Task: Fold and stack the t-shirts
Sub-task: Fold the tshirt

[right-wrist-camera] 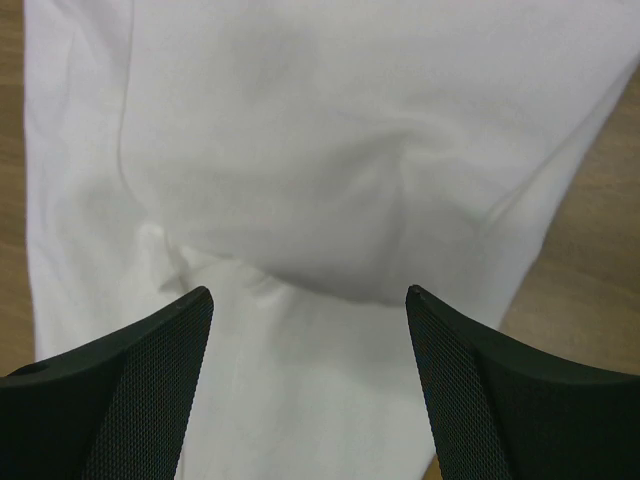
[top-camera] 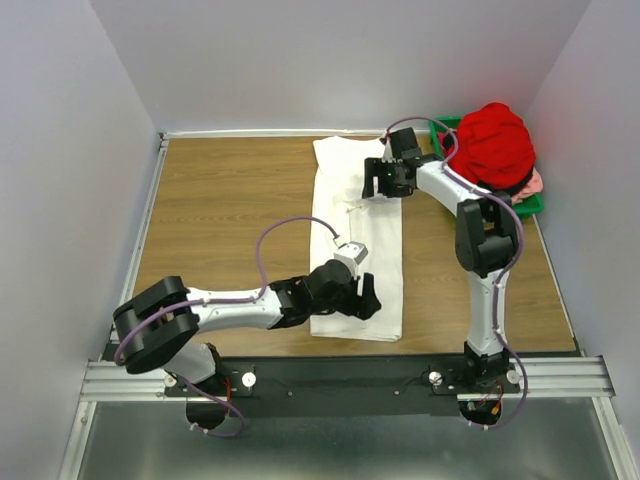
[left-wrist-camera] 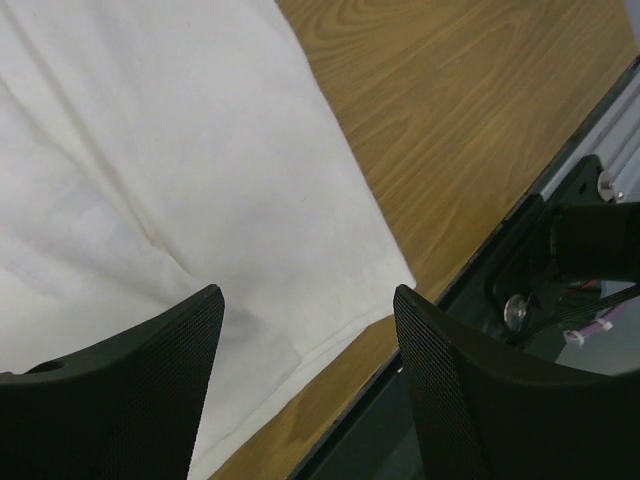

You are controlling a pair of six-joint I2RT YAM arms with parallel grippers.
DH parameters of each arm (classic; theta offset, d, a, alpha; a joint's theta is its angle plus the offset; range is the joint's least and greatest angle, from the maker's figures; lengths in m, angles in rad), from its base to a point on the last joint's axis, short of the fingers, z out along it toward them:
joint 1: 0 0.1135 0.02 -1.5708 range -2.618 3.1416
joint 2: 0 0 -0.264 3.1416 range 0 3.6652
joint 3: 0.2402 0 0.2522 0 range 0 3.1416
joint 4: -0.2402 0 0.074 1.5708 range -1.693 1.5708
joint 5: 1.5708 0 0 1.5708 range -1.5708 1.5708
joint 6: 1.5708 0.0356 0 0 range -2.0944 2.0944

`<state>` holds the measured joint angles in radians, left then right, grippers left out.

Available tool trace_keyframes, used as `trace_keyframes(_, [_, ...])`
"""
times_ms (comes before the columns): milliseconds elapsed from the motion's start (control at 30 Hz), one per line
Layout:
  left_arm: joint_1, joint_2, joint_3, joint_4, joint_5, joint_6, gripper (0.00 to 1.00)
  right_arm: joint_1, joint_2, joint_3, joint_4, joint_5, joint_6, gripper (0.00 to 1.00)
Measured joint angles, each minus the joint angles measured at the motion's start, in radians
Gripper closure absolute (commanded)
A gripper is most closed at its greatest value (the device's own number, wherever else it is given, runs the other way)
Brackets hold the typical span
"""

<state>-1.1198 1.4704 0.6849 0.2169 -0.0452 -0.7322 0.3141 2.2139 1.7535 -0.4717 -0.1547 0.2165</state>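
Observation:
A white t-shirt (top-camera: 355, 235) lies folded into a long narrow strip down the middle of the wooden table. My left gripper (top-camera: 362, 297) is open and empty just above its near right corner (left-wrist-camera: 300, 300). My right gripper (top-camera: 381, 180) is open and empty over the shirt's far end, above a raised fold (right-wrist-camera: 330, 230). A red t-shirt (top-camera: 497, 145) is bunched on top of a pink one (top-camera: 535, 184) in the green bin at the far right.
The green bin (top-camera: 528, 207) stands at the table's far right corner. The table's near edge and a black metal rail (left-wrist-camera: 560, 250) lie close beyond the shirt's corner. Bare wood (top-camera: 230, 200) lies left of the shirt.

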Motion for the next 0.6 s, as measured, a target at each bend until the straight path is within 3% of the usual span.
trace_keyframes(233, [0.068, -0.136, -0.037, -0.079, -0.076, -0.014, 0.25, 0.020, -0.338, -0.260, 0.003, 0.017, 0.041, 0.16])
trace_keyframes(600, [0.120, -0.291, -0.130, -0.322, -0.156, -0.071, 0.29, 0.154, -0.765, -0.846, -0.034, 0.073, 0.230, 0.20])
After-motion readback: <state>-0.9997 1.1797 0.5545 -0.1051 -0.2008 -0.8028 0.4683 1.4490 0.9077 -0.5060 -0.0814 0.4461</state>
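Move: The white t-shirt lies as a long strip running forward. Its near left corner is about 13 cm left of the left gripper, 8 cm back and 5 below; its near right corner is 7 cm right and 9 back. From the right gripper, that near right corner lies roughly 42 cm back and 4 right, 2 below, while the bunched crease is 7 back and 4 left. The green box stands some 31 cm right, 4 ahead. Pull the right gripper back over the t-shirt by about 23 cm towards its near right corner, arcing up some 7 cm on the way before sinking most of that again. Meanwhile swing the left gripper about 10 cm left towards the near left corner, rising slightly then dipping, turning it roughly 15 degrees counter-clockwise. Keep both grippers open. ##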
